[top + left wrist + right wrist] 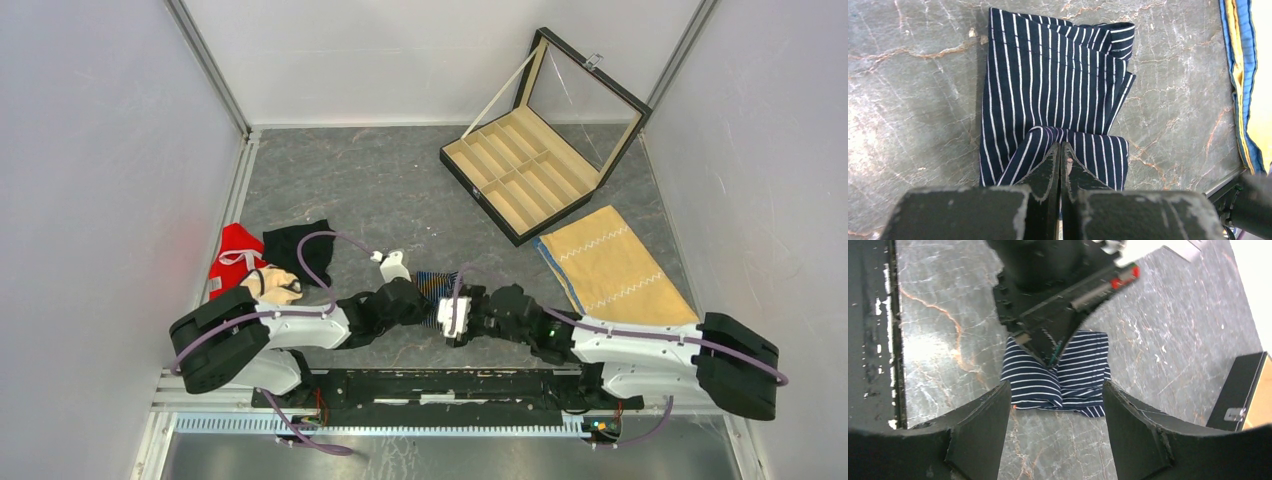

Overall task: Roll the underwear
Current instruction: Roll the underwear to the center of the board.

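The navy striped underwear (432,285) (1058,85) (1083,375) lies partly folded on the marble table, between the two arms. My left gripper (425,303) (1060,146) (1052,360) is shut on its near edge, and the fabric there curls up into a small fold. My right gripper (458,300) (1057,386) faces it from the other side. It is open, its fingers (993,415) are held above the underwear, and it grips nothing. The plain black underwear (298,245) lies crumpled at the left, untouched.
A red garment (237,255) and a beige item (275,285) lie beside the black underwear. A tan cloth (612,265) (1248,75) with zigzag stitching lies at the right. An open compartment box (540,150) (1243,395) stands at the back right. A small white object (393,265) is near the left gripper.
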Controlling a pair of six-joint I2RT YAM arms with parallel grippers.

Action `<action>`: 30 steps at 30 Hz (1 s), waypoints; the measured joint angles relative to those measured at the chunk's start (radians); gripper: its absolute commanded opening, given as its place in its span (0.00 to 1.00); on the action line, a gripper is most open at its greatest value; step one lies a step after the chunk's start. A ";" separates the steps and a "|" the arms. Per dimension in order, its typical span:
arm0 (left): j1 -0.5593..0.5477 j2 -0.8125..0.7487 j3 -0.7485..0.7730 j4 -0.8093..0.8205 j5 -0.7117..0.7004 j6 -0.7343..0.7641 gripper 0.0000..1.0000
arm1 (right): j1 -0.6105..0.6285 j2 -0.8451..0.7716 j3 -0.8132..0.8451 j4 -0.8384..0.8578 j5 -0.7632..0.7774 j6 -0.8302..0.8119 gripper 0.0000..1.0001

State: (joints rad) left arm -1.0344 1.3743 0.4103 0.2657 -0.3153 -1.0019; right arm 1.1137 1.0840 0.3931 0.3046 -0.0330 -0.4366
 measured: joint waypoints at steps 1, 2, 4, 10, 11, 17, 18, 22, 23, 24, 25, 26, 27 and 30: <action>0.000 -0.005 0.000 -0.011 -0.001 -0.007 0.02 | 0.031 0.003 0.000 -0.001 0.022 -0.017 0.72; 0.000 -0.007 0.002 -0.019 -0.002 -0.011 0.02 | 0.053 0.006 0.000 -0.001 0.040 -0.028 0.72; 0.000 -0.007 0.006 -0.030 -0.005 -0.024 0.02 | 0.129 0.034 0.003 -0.002 0.113 -0.068 0.73; 0.000 -0.004 0.008 -0.033 -0.006 -0.032 0.02 | 0.309 0.232 0.081 -0.037 0.365 -0.137 0.74; 0.000 -0.004 0.008 -0.033 -0.006 -0.033 0.02 | 0.332 0.266 0.097 -0.039 0.406 -0.142 0.74; 0.000 -0.007 0.007 -0.032 -0.005 -0.033 0.02 | 0.412 0.422 0.165 -0.037 0.617 -0.164 0.76; 0.000 -0.008 0.006 -0.032 -0.005 -0.033 0.02 | 0.413 0.425 0.166 -0.037 0.621 -0.164 0.76; 0.000 -0.016 0.000 -0.032 -0.001 -0.033 0.02 | 0.414 0.461 0.167 -0.030 0.667 -0.167 0.76; 0.000 -0.016 -0.002 -0.032 -0.001 -0.033 0.02 | 0.414 0.467 0.167 -0.029 0.673 -0.167 0.76; 0.000 -0.017 -0.003 -0.030 0.000 -0.033 0.02 | 0.414 0.475 0.167 -0.028 0.678 -0.167 0.76; 0.000 -0.017 -0.004 -0.027 0.001 -0.033 0.02 | 0.414 0.483 0.167 -0.027 0.682 -0.167 0.76; 0.000 -0.017 -0.005 -0.025 0.002 -0.033 0.02 | 0.414 0.490 0.167 -0.024 0.684 -0.167 0.76; 0.000 -0.017 -0.006 -0.024 0.002 -0.033 0.02 | 0.414 0.497 0.167 -0.021 0.687 -0.167 0.76; 0.000 -0.016 -0.007 -0.020 0.003 -0.033 0.02 | 0.414 0.507 0.167 0.000 0.692 -0.166 0.75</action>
State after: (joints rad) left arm -1.0344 1.3579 0.4034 0.2455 -0.3122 -1.0351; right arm 1.5280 1.5906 0.5602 0.3046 0.6594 -0.6025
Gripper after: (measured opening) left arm 0.029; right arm 0.759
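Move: The half-rolled underwear lies about 3 cm ahead of the right hand, 3 cm to its left and some 9 cm below. The open case is about 30 cm ahead and 15 cm to the right of this hand, and the yellow bag roughly 8 cm ahead and 35 cm to its right, both on the table. From the left hand, whose shut fingertips already rest on the folded part, the underwear's middle is 3 cm ahead, 2 cm right, 1 cm lower. Down by about 6.5 cm, the right hand swings back and left, then eases a little forward again, coming in on the right-hand end of the underwear's folded band. Its fingers stay wide open while the wrist turns some 35 degrees to point them more steeply down, one on either side of that end. The left hand stays put, closed fingertips still on the fold. ##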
